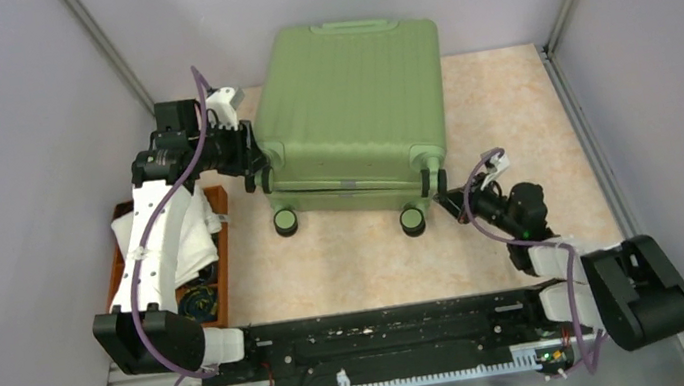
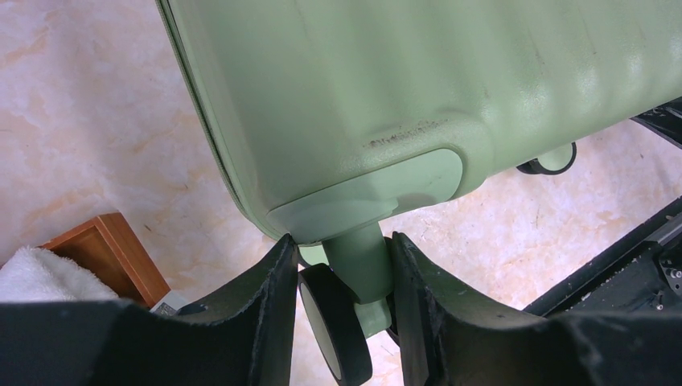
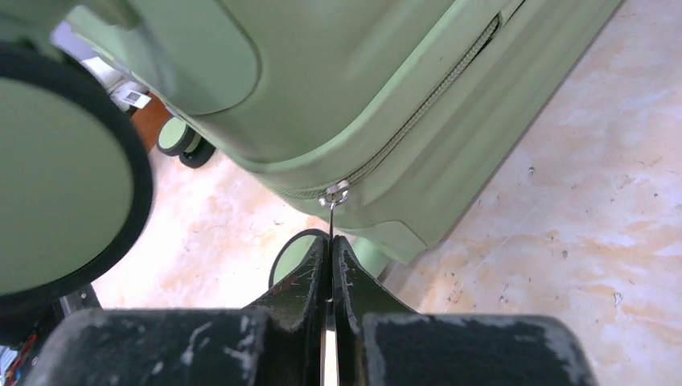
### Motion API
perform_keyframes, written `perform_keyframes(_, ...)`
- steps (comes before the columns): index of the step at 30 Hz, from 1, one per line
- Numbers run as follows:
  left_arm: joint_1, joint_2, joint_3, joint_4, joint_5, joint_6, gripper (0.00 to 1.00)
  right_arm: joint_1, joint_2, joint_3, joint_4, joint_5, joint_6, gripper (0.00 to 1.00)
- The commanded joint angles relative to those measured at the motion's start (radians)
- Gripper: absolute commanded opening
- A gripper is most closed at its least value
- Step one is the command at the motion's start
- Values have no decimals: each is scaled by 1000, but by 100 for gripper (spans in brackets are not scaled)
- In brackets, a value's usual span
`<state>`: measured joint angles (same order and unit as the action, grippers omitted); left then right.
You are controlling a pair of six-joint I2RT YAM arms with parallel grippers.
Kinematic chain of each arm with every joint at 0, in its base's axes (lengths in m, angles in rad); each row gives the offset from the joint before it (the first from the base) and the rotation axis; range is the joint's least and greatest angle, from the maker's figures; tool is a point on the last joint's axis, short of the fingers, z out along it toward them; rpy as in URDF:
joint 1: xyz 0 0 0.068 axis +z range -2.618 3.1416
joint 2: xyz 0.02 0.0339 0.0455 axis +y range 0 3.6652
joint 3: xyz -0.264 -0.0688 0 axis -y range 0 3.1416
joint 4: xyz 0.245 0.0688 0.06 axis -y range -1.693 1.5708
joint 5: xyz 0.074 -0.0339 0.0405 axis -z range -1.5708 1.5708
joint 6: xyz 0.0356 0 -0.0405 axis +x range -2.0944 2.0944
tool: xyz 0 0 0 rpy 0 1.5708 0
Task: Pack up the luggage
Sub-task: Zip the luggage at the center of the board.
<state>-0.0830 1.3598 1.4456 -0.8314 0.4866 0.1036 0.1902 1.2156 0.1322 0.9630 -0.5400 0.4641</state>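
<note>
The light-green luggage (image 1: 355, 100) lies flat on the table with its shells together and its black wheels toward me. My left gripper (image 1: 256, 165) is at its near left corner. In the left wrist view that gripper (image 2: 338, 241) is shut around a caster: one finger presses the black wheel (image 2: 334, 322), the other the green stem (image 2: 363, 261). My right gripper (image 1: 446, 194) is at the near right corner. There it (image 3: 330, 240) is shut on the thin metal zipper pull (image 3: 330, 219), which hangs from the slider (image 3: 334, 194) on the zip (image 3: 418, 112).
A wooden tray (image 1: 222, 240) on the left holds a white towel (image 1: 191, 236) and dark coiled items (image 1: 201, 299). Grey walls close in both sides. The black arm rail (image 1: 377, 329) runs along the near edge. Other wheels (image 1: 286, 222) (image 1: 413, 221) rest on the beige tabletop.
</note>
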Motion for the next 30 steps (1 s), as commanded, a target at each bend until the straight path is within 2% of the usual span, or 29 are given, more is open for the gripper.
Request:
perform_keyframes(1, -40, -34, 37, 135, 188, 10, 0, 59, -151, -34, -47, 113, -2, 0)
perform_keyframes(6, -40, -37, 37, 139, 199, -2, 0, 201, -304, -59, -214, 314, -34, 0)
perform_keyframes(14, -40, -43, 12, 150, 256, -47, 0, 327, -370, -66, -278, 457, -52, 0)
perform_keyframes(22, -40, -87, -20, 216, 33, -5, 0, 478, -340, -65, -196, 580, -29, 0)
perform_keyframes(25, -40, -100, -32, 235, 43, -5, 0, 506, -333, -65, -166, 578, 0, 0)
perform_keyframes(30, -40, -102, -47, 242, 157, -35, 0, 563, -274, -47, -97, 595, 29, 0)
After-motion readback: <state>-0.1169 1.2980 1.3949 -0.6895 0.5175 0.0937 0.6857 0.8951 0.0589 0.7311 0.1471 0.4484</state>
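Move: My right fingers are already shut on the zipper pull; its slider sits about 3 cm ahead and 2 cm left, at the suitcase's near right corner. From that hand the upper right wheel is about 2 cm ahead, 3 cm left and 8 cm up; the lower right wheel is about 2 cm back, 5 cm left and 7 cm down; the clasp is roughly 18 cm left and 5 cm ahead. My left hand still grips the upper left wheel mount right at its fingers; the slider lies some 30 cm right, 6 cm back and 13 cm below it. Keeping the zipper pull pinched, I draw my right hand back about 3.5 cm while it swings some 10 degrees clockwise, then increasingly to the left, nearly 3 cm, tugging the slider around the corner. Late on, my left hand comes off the wheel mount, going up about 2.5 cm and a little right, tipping its fingers slightly upward as they snap shut on nothing. ##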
